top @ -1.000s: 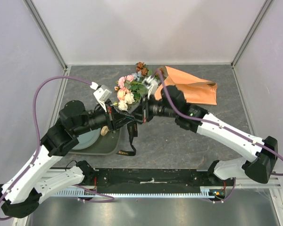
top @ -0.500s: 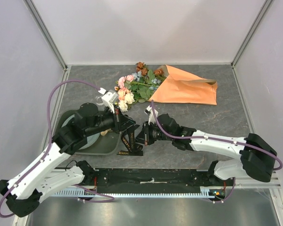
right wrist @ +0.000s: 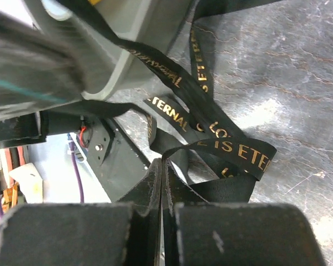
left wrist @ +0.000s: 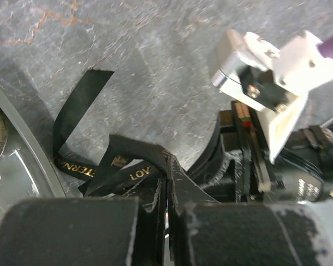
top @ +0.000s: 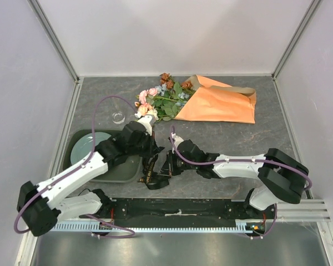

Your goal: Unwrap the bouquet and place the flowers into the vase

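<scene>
The bouquet lies at the back of the table, its flowers [top: 160, 98] spilling left out of the orange-tan paper [top: 219, 105]. The black lettered ribbon [top: 150, 178] is off the bouquet and sits bunched on the table near the front edge. My left gripper [top: 151, 160] [left wrist: 167, 162] is shut on a fold of the ribbon [left wrist: 80, 108]. From the other side, my right gripper [top: 166, 166] [right wrist: 162, 164] is shut on another fold of the ribbon [right wrist: 238, 149]. The two grippers almost touch. The clear glass vase [top: 119, 117] stands upright, left of the flowers.
A dark green tray [top: 121, 175] with a pale blue plate [top: 87, 149] lies under my left arm, at the front left. The tray's rim [right wrist: 127, 50] runs close to the ribbon. The right wrist camera mount [left wrist: 266, 66] is right in front of my left gripper.
Both arms have drawn back from the flowers toward the near edge and come down low, bringing the ribbon with them. The vase, hidden behind the left arm before, now shows.
</scene>
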Available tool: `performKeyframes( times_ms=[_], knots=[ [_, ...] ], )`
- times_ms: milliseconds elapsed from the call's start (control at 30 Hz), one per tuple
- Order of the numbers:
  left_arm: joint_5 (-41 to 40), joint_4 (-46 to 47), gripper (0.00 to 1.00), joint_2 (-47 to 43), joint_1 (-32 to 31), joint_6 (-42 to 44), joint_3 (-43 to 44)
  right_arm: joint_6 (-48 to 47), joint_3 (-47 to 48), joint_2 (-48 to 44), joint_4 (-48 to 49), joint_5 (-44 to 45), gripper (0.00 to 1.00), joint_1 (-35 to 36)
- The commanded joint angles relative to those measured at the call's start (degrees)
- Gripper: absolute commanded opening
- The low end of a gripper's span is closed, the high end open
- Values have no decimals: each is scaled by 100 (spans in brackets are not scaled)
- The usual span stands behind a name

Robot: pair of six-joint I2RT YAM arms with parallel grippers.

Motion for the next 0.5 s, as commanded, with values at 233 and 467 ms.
performKeyframes(
  times_ms=[233, 467],
  knots=[
    [-544, 244, 2, 501, 13, -706, -536, -83, 37, 609, 714, -381, 2, 188],
    [-325, 271, 55, -368, 22, -628, -791, -144, 80, 214, 338, 64, 51, 179]
  ],
)
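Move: Both hands still pinch the black ribbon, whose slack lies piled on the table: the pile is about 8 cm back from the left hand, 1 cm to its left and some 14 cm below, and about 3 cm left of the right hand, level with it fore and aft, some 6 cm below. From the left hand, the tan mug stands roughly 14 cm left and 6 cm ahead, the tray's middle 22 cm left and level, the flowers some 23 cm ahead and 2 cm right. The left hand sinks about 7 cm beside the tray towards the ribbon pile, then edges some 2 cm left and back, and as it starts to rise again its shut fingers open partway, letting go of the ribbon. The right hand eases down about 3 cm, drifts slightly back and left under the left gripper, and likewise parts its fingers to release its piece. ##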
